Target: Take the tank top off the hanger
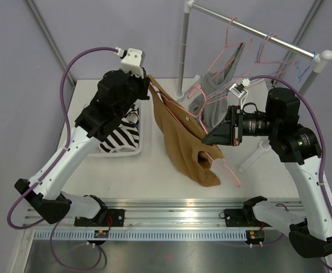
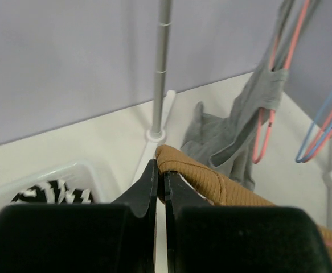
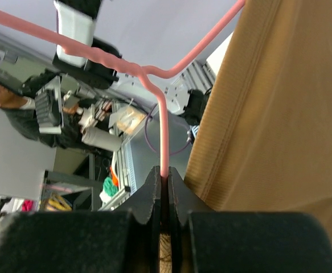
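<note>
The tan ribbed tank top [image 1: 183, 142] hangs stretched between my two grippers above the table. My left gripper [image 1: 150, 85] holds its upper end: in the left wrist view the jaws [image 2: 160, 170] are shut on a folded strap of the tank top [image 2: 211, 182]. The pink wire hanger [image 1: 228, 168] runs through the garment and one shoulder end sticks out low on the right. My right gripper [image 1: 207, 138] is shut on the hanger's wire [image 3: 163, 131], which rises from between the fingers [image 3: 164, 173], with the tank top [image 3: 279, 114] draped just to its right.
A white basket [image 1: 140, 149] holding a black-and-white striped garment sits under the left arm. A clothes rack [image 1: 181, 51] stands at the back, with a grey garment [image 1: 217, 91] on a pink hanger and blue hangers [image 1: 291, 65]. Its right foot [image 1: 257, 153] stands by the right arm.
</note>
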Robot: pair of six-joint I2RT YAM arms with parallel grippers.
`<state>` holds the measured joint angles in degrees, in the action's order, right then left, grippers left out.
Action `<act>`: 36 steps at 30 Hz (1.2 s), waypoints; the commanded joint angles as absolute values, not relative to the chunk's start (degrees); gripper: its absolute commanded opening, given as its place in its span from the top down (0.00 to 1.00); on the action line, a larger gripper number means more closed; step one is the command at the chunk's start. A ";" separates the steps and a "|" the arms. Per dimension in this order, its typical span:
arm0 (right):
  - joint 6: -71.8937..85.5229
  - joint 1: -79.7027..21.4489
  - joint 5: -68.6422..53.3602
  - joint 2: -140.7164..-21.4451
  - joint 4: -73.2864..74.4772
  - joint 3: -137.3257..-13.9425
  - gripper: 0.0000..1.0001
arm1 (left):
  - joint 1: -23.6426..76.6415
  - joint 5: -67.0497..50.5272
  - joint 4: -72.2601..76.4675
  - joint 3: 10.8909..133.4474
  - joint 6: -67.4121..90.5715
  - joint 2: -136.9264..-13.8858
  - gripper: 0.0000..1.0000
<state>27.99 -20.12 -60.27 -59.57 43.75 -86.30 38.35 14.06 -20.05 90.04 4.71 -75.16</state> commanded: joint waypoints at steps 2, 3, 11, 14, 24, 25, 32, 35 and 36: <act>25.22 -20.65 -69.86 -54.50 38.59 -83.50 1.00 | 35.08 25.84 -26.61 100.09 9.11 -79.96 1.00; 24.96 -20.65 -70.40 -53.88 37.37 -83.24 1.00 | 34.02 24.97 -30.55 101.50 10.45 -80.94 1.00; 29.08 -20.65 -67.95 -50.10 13.24 -76.21 1.00 | 28.13 -4.37 -37.79 104.51 13.09 -83.94 1.00; 31.46 -20.65 -60.15 -51.24 3.04 -74.18 1.00 | 27.86 -13.69 -33.08 97.93 13.45 -80.52 1.00; 35.26 -24.51 -36.96 -63.01 -40.52 -69.96 1.00 | 28.39 -35.18 -24.52 80.96 10.81 -68.38 1.00; 31.59 -24.87 -35.26 -63.37 -40.78 -70.22 1.00 | 28.82 -34.20 -25.30 81.03 9.85 -68.20 1.00; 28.29 -25.31 -18.39 -59.34 -15.42 -76.27 1.00 | 28.83 -9.68 -35.41 85.95 14.06 -73.20 1.00; 30.06 -25.40 -11.79 -56.26 7.19 -84.52 1.00 | 28.83 -8.44 -35.07 85.61 15.47 -74.70 0.99; 32.23 -25.40 -10.12 -54.51 11.73 -85.59 1.00 | 28.83 -8.00 -35.16 85.52 15.82 -74.97 0.96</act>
<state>30.98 -25.08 -20.21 -60.07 -8.43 -78.50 28.93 -13.56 -34.96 83.50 13.47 -74.08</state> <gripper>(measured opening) 0.066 0.026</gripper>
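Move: The left hand already pinches a corner of the brown tank top, whose body sags about 14 cm to its right, 6 cm back and 18 cm below. The basket's middle is some 17 cm left, 8 cm ahead and 36 cm down; the grey top is 24 cm right, 14 cm ahead and 20 cm down. The right hand holds the hanger's neck: rail about 33 cm ahead, 15 cm right, 12 cm up; brown top 15 cm ahead, 6 cm left, 18 cm down. Still pinching the brown tank top's corner, the left hand gives a small forward-left tug, then swings back about 11 cm while sinking, and finally goes forward and down again. The right hand keeps the hanger's neck, dips back briefly, then sweeps it forward some 15 cm and up towards the rail, away from the tank top, turning clockwise. ##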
